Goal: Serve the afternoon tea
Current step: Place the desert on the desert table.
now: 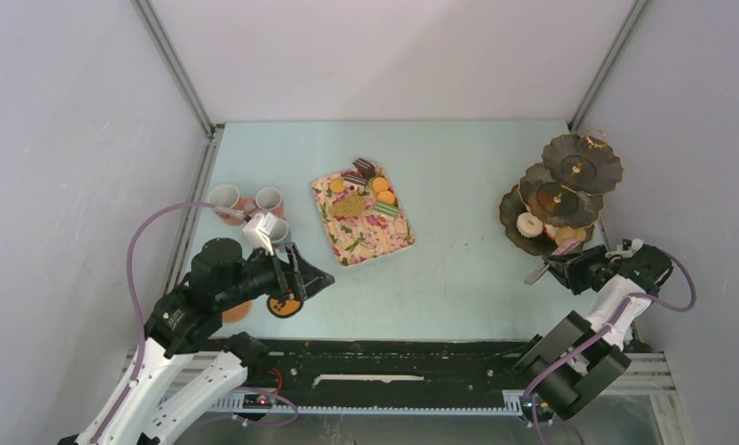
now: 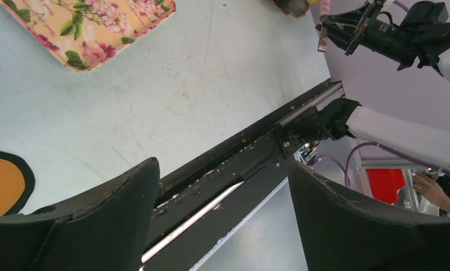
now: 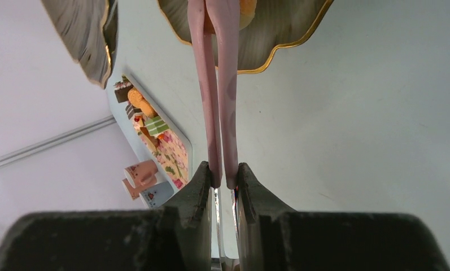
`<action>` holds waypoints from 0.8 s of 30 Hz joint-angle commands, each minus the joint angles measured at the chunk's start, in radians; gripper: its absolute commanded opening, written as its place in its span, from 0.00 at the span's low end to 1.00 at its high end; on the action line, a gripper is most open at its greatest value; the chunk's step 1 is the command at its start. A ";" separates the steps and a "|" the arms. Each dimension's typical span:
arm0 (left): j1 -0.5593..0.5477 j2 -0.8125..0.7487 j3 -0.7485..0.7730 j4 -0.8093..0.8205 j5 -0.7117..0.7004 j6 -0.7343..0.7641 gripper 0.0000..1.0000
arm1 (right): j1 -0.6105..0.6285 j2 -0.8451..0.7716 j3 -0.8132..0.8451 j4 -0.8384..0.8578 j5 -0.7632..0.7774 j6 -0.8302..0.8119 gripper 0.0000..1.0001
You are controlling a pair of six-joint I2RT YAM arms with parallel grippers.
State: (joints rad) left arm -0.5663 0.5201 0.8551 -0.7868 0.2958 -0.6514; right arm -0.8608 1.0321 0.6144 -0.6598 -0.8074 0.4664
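Observation:
The dark three-tier scalloped stand (image 1: 560,190) is at the far right, with a white treat (image 1: 529,224) and yellow ones on its bottom tier. My right gripper (image 3: 223,178) is shut on the pink tongs (image 3: 219,84). Their tips reach an orange treat (image 3: 245,14) on the stand's bottom tier (image 3: 284,39). More treats (image 1: 381,185) lie on the floral tray (image 1: 361,218). Two pink-orange mugs (image 1: 224,199) and a grey mug (image 1: 274,229) stand at the left. My left gripper (image 1: 312,271) hangs open and empty high over the table, near a black-rimmed orange coaster (image 1: 285,306).
A second orange coaster (image 1: 235,311) shows partly under my left arm. The black rail (image 2: 222,169) at the table's near edge runs below my left fingers. The enclosure's walls and metal posts close in the table on three sides.

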 commanded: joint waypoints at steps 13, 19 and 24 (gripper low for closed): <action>-0.056 0.052 0.023 -0.014 -0.077 0.100 0.90 | -0.029 0.221 0.091 0.204 -0.059 -0.016 0.00; -0.062 0.046 0.014 -0.031 -0.089 0.110 0.91 | -0.028 0.336 0.145 0.256 -0.127 -0.022 0.02; -0.065 0.052 0.022 -0.045 -0.086 0.108 0.91 | -0.025 0.441 0.205 0.248 -0.175 -0.053 0.06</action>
State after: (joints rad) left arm -0.6224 0.5713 0.8604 -0.8330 0.2195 -0.5713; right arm -0.8841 1.4136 0.7483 -0.4503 -0.8986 0.4500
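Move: The round biscuit, already pinched in the tongs that the right hand grips, is bound for the bottom plate of the tiered stand: its middle is about 14 cm ahead of that hand, neither left nor right, and 6 cm below. On it the strawberry donut sits 11 cm ahead and 4 cm right, the white donut 13 cm ahead and 4 cm left, both some 5 cm below. The middle plate is 14 cm straight ahead, about 4 cm higher. For the left hand, the bottom plate is roughly 24 cm ahead, 57 cm right, 20 cm below. The round biscuit is carried in the tongs over the near right part of the bottom plate: the right hand first sinks about 2 cm, then slides some 5 cm right and nearly as far forward, taking the tongs' tips in under the middle plate. Its fingers keep their grip, the wrist barely turning. The empty left hand, still wide open, sinks about 2 cm. ##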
